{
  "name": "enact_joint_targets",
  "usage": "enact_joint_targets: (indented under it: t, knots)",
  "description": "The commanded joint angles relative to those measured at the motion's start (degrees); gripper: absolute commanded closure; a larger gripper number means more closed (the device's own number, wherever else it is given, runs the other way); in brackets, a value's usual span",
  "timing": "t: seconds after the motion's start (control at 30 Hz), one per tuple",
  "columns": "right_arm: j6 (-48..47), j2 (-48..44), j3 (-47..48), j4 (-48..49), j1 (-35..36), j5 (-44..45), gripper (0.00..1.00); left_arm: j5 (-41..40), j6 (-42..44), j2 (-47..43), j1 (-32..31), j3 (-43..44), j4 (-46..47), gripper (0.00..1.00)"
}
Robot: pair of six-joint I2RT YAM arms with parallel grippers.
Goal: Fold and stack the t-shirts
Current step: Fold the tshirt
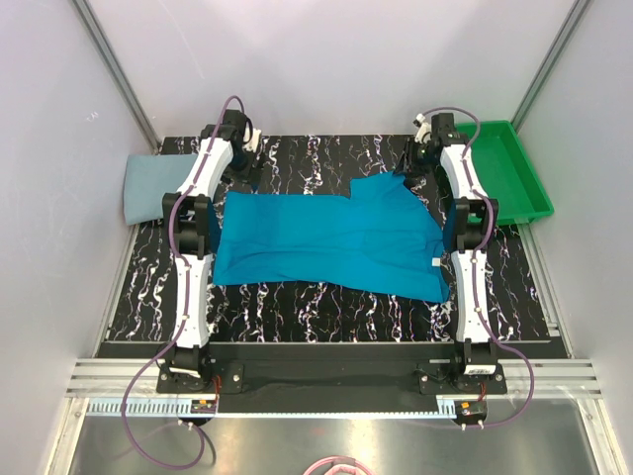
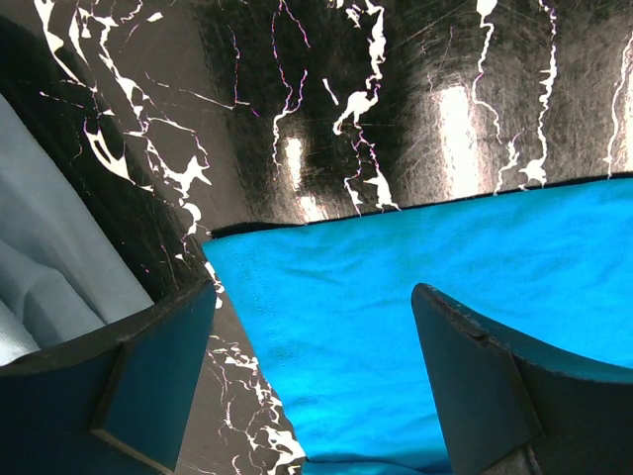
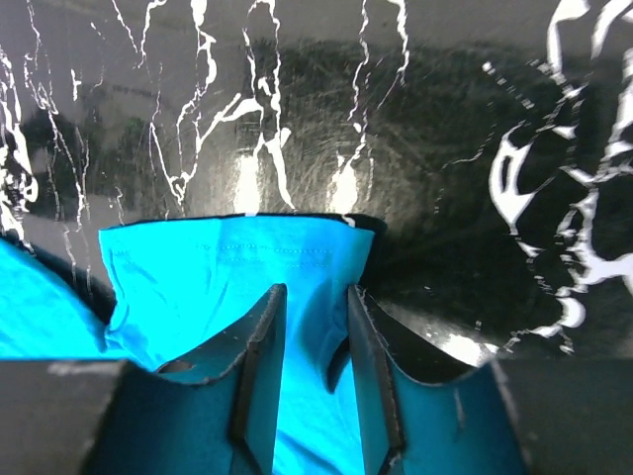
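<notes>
The bright teal-blue t-shirt [image 1: 326, 242] lies spread flat across the black marbled table [image 1: 326, 158]. My left gripper [image 1: 245, 176] hovers at the shirt's far left corner. In the left wrist view the left gripper [image 2: 315, 297] is open wide, with the shirt corner [image 2: 396, 267] lying under the gap. My right gripper [image 1: 413, 166] is at the far right corner. In the right wrist view the right gripper [image 3: 315, 292] has its jaws drawn close, with a bunched fold of the teal hem [image 3: 218, 277] between them. The pale grey-blue t-shirt [image 1: 150, 188] lies folded at the far left.
A green plastic tray [image 1: 509, 168] stands at the far right corner, beside the right arm. The grey-blue cloth [image 2: 49, 237] shows just left of my left finger. White walls close in the table on three sides.
</notes>
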Motion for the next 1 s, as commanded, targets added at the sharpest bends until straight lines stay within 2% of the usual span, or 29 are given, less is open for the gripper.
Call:
enact_joint_targets:
  t: [0.0, 0.13, 0.2, 0.3, 0.4, 0.63, 0.97]
  knots:
    - [2.0, 1.3, 0.5, -1.9, 0.7, -3.0, 0.62, 0.3, -0.7, -3.2, 0.1, 0.1, 0.4, 0.13]
    - [0.3, 0.7, -0.3, -3.0, 2.0, -0.6, 0.63, 0.3, -0.9, -3.3, 0.1, -0.2, 0.3, 0.13]
    - [0.0, 0.4, -1.0, -3.3, 2.4, -0.6, 0.67, 0.3, -1.1, -3.5, 0.1, -0.2, 0.2, 0.13]
    - [0.8, 0.4, -1.2, -2.6, 2.4, -0.1, 0.85, 0.3, -1.4, -3.9, 0.1, -0.3, 0.3, 0.12]
    - [2.5, 0.9, 0.1, -0.8, 2.4, 0.6, 0.93, 1.9, -1.7, -4.2, 0.1, -1.0, 0.1, 0.12]
    - [2.5, 1.1, 2.6, 2.3, 2.6, 1.7, 0.92, 1.4, -1.4, -3.7, 0.5, -2.5, -0.3, 0.12]
    - [1.1, -0.7, 1.7, 1.5, 2.5, 1.8, 0.92, 2.1, -1.7, 1.4, 2.9, 1.6, 0.2, 0.12]
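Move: The t-shirt's sleeve corner lies almost under the half-open right fingers, about 1 cm ahead, 1 cm to the right and 2 cm down. The sleeve's inner corner is some 12 cm to the left and 3 cm back, and the green basket about 25 cm to the right, level. From the wide-open left hand the shirt's far left corner is about 4 cm left, 1 cm ahead and 5 cm down; the grey pad sits some 20 cm left, level with the hand. Close the right gripper on the sleeve cloth just short of its corner while you ease it about 2 cm left and 1 cm down, then keep the pinch with barely a shift back right. Meanwhile sink the left gripper about 1.5 cm and draw it back about 1 cm, then slide it nearly 2 cm left towards the shirt's far left corner, fingers staying wide open. ##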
